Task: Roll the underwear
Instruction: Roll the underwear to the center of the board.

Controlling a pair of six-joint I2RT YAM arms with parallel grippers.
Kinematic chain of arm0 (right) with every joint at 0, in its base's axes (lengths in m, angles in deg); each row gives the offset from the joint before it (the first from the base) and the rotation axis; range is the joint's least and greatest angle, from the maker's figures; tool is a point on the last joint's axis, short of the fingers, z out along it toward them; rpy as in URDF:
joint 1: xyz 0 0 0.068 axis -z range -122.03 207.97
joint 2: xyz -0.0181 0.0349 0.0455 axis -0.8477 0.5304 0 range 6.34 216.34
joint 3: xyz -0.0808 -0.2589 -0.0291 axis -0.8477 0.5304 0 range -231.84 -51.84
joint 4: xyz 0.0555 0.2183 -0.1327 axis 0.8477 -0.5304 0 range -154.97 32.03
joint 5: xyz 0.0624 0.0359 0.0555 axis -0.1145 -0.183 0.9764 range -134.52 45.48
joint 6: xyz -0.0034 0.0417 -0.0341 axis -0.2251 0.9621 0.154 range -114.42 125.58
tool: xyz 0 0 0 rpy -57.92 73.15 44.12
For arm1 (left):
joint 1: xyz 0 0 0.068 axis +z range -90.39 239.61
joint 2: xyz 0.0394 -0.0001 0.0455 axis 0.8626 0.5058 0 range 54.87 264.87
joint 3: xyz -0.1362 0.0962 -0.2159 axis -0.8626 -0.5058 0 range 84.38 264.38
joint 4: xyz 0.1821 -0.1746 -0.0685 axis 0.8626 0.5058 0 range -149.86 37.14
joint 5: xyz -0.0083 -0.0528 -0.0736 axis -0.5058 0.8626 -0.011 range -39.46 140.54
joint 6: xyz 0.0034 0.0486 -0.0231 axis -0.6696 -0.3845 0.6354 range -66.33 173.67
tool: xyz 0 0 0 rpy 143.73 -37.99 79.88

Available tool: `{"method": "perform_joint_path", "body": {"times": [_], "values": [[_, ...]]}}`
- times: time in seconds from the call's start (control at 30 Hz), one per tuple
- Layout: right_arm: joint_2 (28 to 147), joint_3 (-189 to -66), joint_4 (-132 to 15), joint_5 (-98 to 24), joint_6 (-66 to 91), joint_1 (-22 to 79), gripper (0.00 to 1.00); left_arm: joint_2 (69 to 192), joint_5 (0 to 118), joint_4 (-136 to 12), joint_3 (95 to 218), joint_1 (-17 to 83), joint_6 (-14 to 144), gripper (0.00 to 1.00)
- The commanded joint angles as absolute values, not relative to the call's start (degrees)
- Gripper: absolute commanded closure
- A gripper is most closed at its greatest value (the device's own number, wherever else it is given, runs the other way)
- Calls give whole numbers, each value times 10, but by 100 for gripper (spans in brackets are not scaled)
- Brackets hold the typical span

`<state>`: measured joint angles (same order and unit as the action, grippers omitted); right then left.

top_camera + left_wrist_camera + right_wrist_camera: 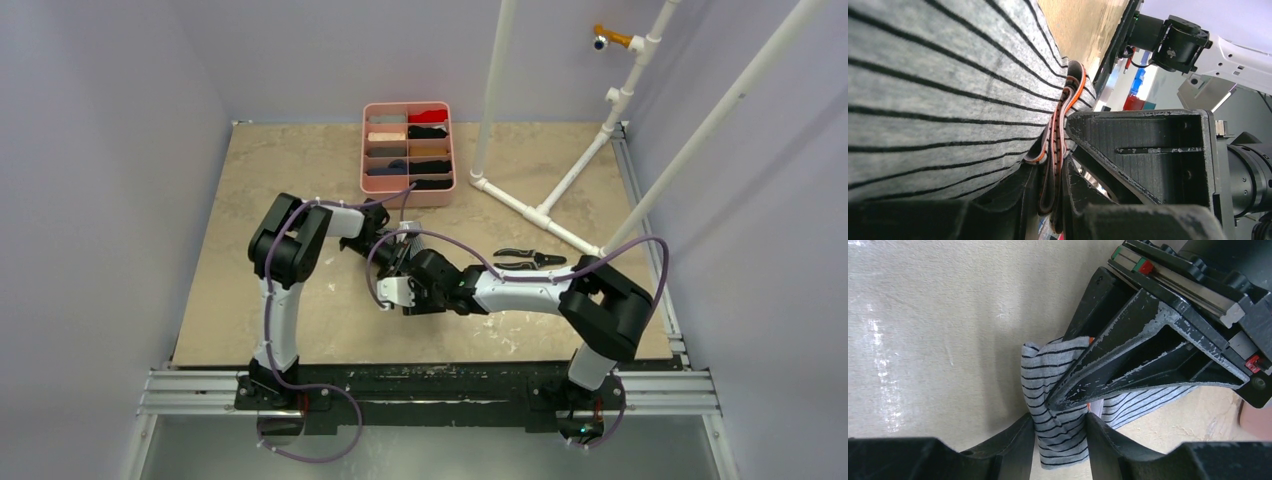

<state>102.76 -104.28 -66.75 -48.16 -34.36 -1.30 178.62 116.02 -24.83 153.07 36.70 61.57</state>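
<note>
The grey striped underwear (pixel 1048 370) hangs bunched just above the tan tabletop, between both grippers at mid-table. My left gripper (pixel 1055 170) is shut on its folded orange-red edge (pixel 1068 100), and the striped cloth (pixel 938 90) fills the left of that view. My right gripper (pixel 1060 440) has both fingers pressed against the narrow lower part of the bundle, just below the left gripper's finger (pixel 1128 355). From above, the two grippers meet (pixel 405 265) and hide most of the underwear (pixel 412 240).
A pink divided tray (pixel 362 150) holding rolled garments stands at the back of the table. Black-handled pliers (pixel 530 260) lie right of the grippers. A white pipe frame (pixel 530 210) crosses the back right.
</note>
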Motion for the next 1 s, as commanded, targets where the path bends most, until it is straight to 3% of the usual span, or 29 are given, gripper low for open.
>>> {"method": "perform_joint_path", "body": {"times": [0.0,0.13,0.27,0.4,0.77,0.97], "values": [[1046,-1027,-645,-506,-364,-13,62,1809,1121,-235,1533,375,604,100],[1059,-1021,-645,-503,-370,-13,71,1810,1122,-230,1535,375,601,100],[1068,-1023,-655,-492,-374,-13,87,1810,1123,-216,1540,375,591,100],[1067,-1037,-701,-461,-375,-13,100,1805,1117,-192,1549,375,575,89],[1087,-1125,-884,-333,-357,-13,100,1785,1103,-122,1584,388,553,48],[1094,-1154,-940,-280,-342,-13,100,1769,1086,-87,1592,399,539,43]]}}
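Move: Between the right hand's parted fingers sits the rolled near end of the underwear, its middle about 1 cm ahead and 1 cm to the left, at pad height; the flat rest reaches ahead from it. The left hand still pinches this end, whose middle is roughly 1 cm back and 1 cm right of its pads. From the right hand, the pink box is some 27 cm straight ahead, and the pliers about 5 cm ahead and 24 cm right. Closing on the rolled end of the underwear, the right hand creeps barely forward, pinches the striped layers, then draws them back towards the base about 2.5 cm, its fingers swinging some 10 degrees nearer to straight down. Once that grip is shut, the left fingers open about halfway and ease roughly 1.5 cm up and 1.5 cm left, letting go. ##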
